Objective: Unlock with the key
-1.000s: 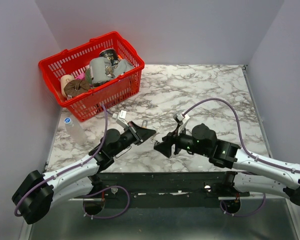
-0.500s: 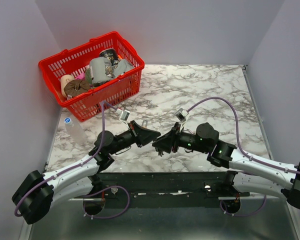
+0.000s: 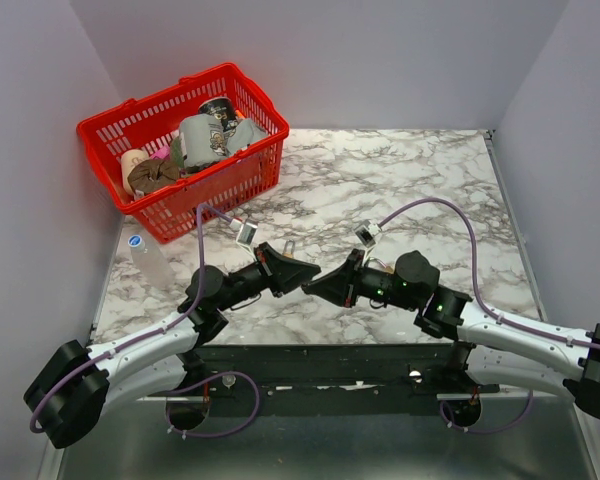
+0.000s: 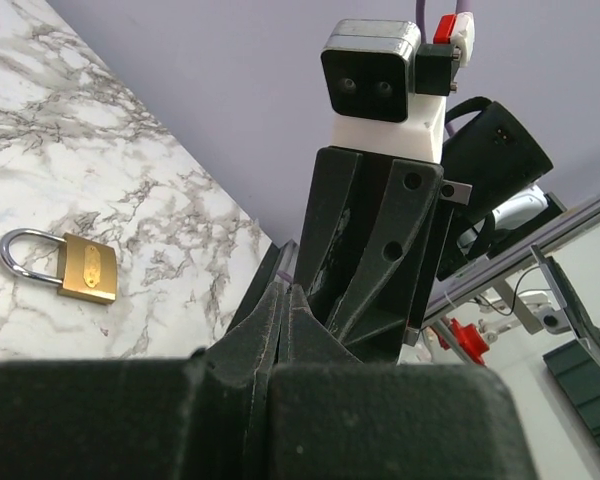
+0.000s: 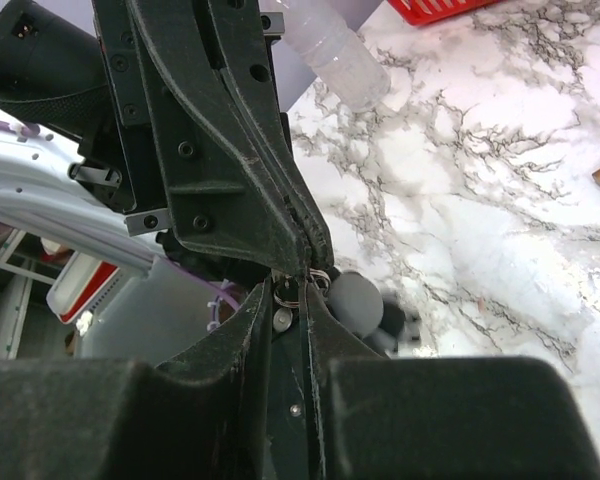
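Note:
My two grippers meet tip to tip well above the marble table (image 3: 400,180). The left gripper (image 3: 317,269) is shut, and in the right wrist view the key's silver ring (image 5: 298,290) hangs from its pinched tips. The right gripper (image 5: 300,300) has its jaws drawn in narrow around that ring and a small silver part below it. The key's dark grey head shows just past the fingertips. A brass padlock (image 4: 75,268) with a silver shackle lies flat on the table, apart from both grippers, also visible as the padlock (image 3: 289,247) just beyond them.
A red basket (image 3: 110,135) full of cloths and containers stands at the back left. A clear plastic bottle (image 3: 145,255) stands at the table's left edge. The walls close in on three sides.
The right gripper has stayed nearly in place at the left gripper's tips and its jaws have closed in from wide to narrow. The left gripper has edged forward, staying shut.

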You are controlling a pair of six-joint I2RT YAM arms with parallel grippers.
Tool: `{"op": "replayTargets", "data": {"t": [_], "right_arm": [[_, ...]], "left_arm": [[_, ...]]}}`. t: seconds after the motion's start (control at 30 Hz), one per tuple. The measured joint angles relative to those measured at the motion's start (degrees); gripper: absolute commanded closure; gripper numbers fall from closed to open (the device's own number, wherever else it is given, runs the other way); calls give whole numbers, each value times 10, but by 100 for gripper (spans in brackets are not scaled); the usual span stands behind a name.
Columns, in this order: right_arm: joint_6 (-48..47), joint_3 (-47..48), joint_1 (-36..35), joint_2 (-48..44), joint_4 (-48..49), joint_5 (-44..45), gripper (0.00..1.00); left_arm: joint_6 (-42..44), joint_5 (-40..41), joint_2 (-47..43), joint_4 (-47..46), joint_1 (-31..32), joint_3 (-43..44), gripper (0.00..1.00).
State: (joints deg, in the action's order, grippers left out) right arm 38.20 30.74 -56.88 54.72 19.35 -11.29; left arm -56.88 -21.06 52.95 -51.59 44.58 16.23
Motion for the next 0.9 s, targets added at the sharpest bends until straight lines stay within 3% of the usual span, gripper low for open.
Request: {"op": "replayTargets", "data": {"t": [0.33,0.9], "right_arm": [[8,-3,0,0,12,8,59],[7,-3,0,18,33,-3,54]], "left_arm": [[-1,-4,3,-11,0,0,100],[-1,28,-7,-1,0,-5,100]]}}
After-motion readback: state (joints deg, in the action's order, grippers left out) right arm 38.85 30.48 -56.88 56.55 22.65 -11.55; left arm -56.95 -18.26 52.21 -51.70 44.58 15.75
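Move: Right at the right fingertips, about 1 cm ahead and 1 cm to the left, is the key ring that the left hand already pinches. From the left hand, the key ring sits some 1 cm back and 2 cm below, straight under the tips. On the table roughly 22 cm below the left hand, the small padlock lies about 12 cm ahead and 7 cm left, the big padlock about 8 cm ahead and 17 cm right. Opening its fingers around the key ring, from about a quarter to nearly half of their range, the right hand otherwise almost stays put: it rises under 1 cm, then sinks back while edging about half a centimetre left. The left hand keeps its fingers shut on the ring, holding it nearly still before a slight forward drift at the end. ##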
